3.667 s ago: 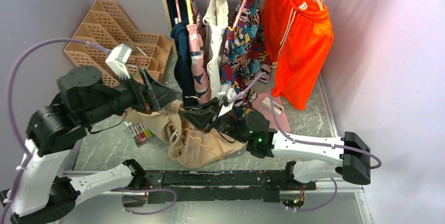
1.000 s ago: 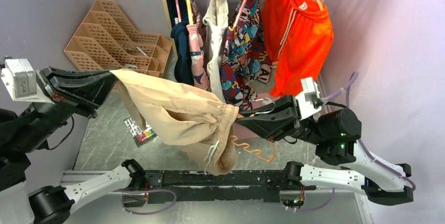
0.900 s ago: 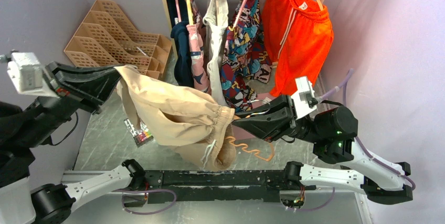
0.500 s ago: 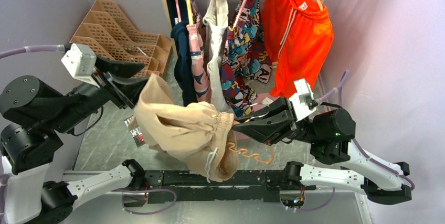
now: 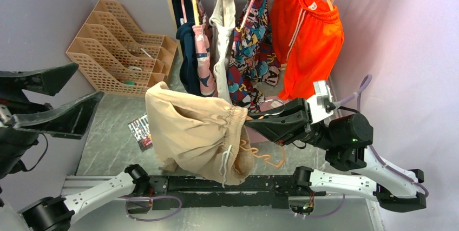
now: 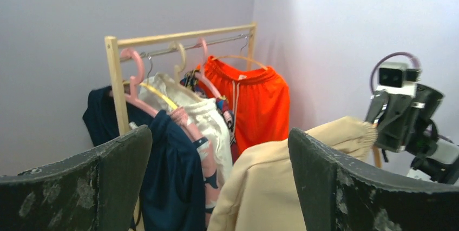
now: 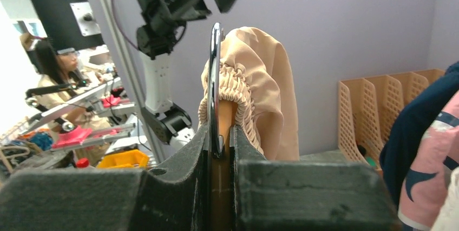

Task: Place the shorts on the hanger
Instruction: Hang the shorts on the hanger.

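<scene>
The beige shorts [image 5: 195, 133] hang in mid-air by their gathered waistband, draped over the pale orange hanger [image 5: 265, 156], whose wavy bar shows below the waistband. My right gripper [image 5: 253, 123] is shut on the hanger's neck [image 7: 221, 187], just under the metal hook [image 7: 216, 79], with the shorts [image 7: 260, 79] bunched beyond it. My left gripper [image 5: 89, 82] stands wide open at the far left, apart from the shorts. In the left wrist view its gripper [image 6: 219, 133] holds nothing, and the shorts [image 6: 281, 187] lie ahead of it.
A wooden rack at the back carries bright orange shorts [image 5: 306, 36], a cream garment [image 5: 222, 25], and navy and patterned clothes on pink hangers. A peach lattice organiser [image 5: 113, 41] stands back left. A pack of pens [image 5: 142, 131] lies on the table.
My left gripper opened and let go of the shorts' leg, then drew back to the left. The freed fabric dropped and now hangs from the hanger. The right gripper rose and moved to the right.
</scene>
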Controlling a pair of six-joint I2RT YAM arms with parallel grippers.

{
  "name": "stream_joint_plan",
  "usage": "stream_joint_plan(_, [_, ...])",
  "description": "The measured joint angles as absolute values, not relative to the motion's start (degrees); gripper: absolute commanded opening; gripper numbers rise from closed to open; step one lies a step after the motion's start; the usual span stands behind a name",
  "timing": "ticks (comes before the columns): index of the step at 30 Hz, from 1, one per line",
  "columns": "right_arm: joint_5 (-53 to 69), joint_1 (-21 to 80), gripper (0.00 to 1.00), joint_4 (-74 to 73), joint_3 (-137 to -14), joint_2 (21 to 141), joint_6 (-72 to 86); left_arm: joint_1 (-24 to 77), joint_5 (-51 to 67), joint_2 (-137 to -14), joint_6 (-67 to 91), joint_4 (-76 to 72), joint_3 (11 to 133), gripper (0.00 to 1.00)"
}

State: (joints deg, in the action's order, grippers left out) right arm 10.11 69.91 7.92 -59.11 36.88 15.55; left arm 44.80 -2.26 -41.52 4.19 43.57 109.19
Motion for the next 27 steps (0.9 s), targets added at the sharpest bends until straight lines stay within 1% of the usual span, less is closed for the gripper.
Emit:
stream_joint_plan(3, [9.15, 69.91, 0.00, 6.02, -59.70, 37.87, 13.98, 44.80, -0.03, -41.74, 3.53, 42.37, 110.78, 0.99])
stream_joint_plan(5, [8.62, 69.91, 0.00, 4.60, -59.75, 38.74, 12.80, 44.80, 4.05, -42.48, 3.27, 41.67, 110.80, 0.99])
stream_joint_plan(11, [7.44, 69.91, 0.00, 1.37, -59.20, 40.49, 10.02, 44.80, 21.04, -50.33, 2.22, 41.50, 109.03, 0.98])
stream_joint_plan(15, [7.46, 69.91, 0.00, 1.04, -58.04, 40.45, 8.93, 44.80, 30.15, -56.51, 1.45, 41.98, 104.38, 1.00])
stream_joint_plan(17, [7.66, 69.91, 0.00, 0.91, -57.49, 40.45, 8.64, 44.80, 32.49, -58.06, 1.17, 42.17, 100.68, 1.00])
stream_joint_plan(21, [8.56, 69.91, 0.00, 0.47, -57.39, 40.99, 8.27, 44.80, 34.15, -57.32, 0.30, 42.94, 94.85, 0.99])
stream_joint_plan(24, [9.06, 69.91, 0.00, 0.45, -57.39, 41.67, 7.97, 44.80, 35.03, -55.57, -0.54, 42.96, 93.56, 0.99])
stream_joint_plan(27, [9.65, 69.91, 0.00, 0.47, -57.39, 42.65, 7.66, 44.80, 35.97, -54.81, -1.76, 43.05, 93.58, 0.95])
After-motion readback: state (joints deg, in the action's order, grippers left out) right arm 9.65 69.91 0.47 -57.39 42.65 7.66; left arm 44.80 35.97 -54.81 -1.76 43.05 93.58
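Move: The tan shorts' waistband, already around one end of the hanger held by the right hand, lies about 24 cm to the right of the empty left hand, 4 cm back and 14 cm below. The navy trousers on the rack are roughly 25 cm ahead and 14 cm right of the left hand. From the right hand, the waistband lies 4 cm left, 3 cm back and 5 cm below; the hanger's bare end is 6 cm right, 5 cm back and 8 cm below. Towards the waistband of the hanging shorts the left hand swings in, fingers kept wide: about 17 cm to the right and 13 cm down, turning clockwise and tipping its fingers down, to ease off close beside the cloth. The right hand keeps its pinch on the hanger, lowering it about 7 cm and bringing it some 5 cm left, fingertips dipping about 15 degrees. ##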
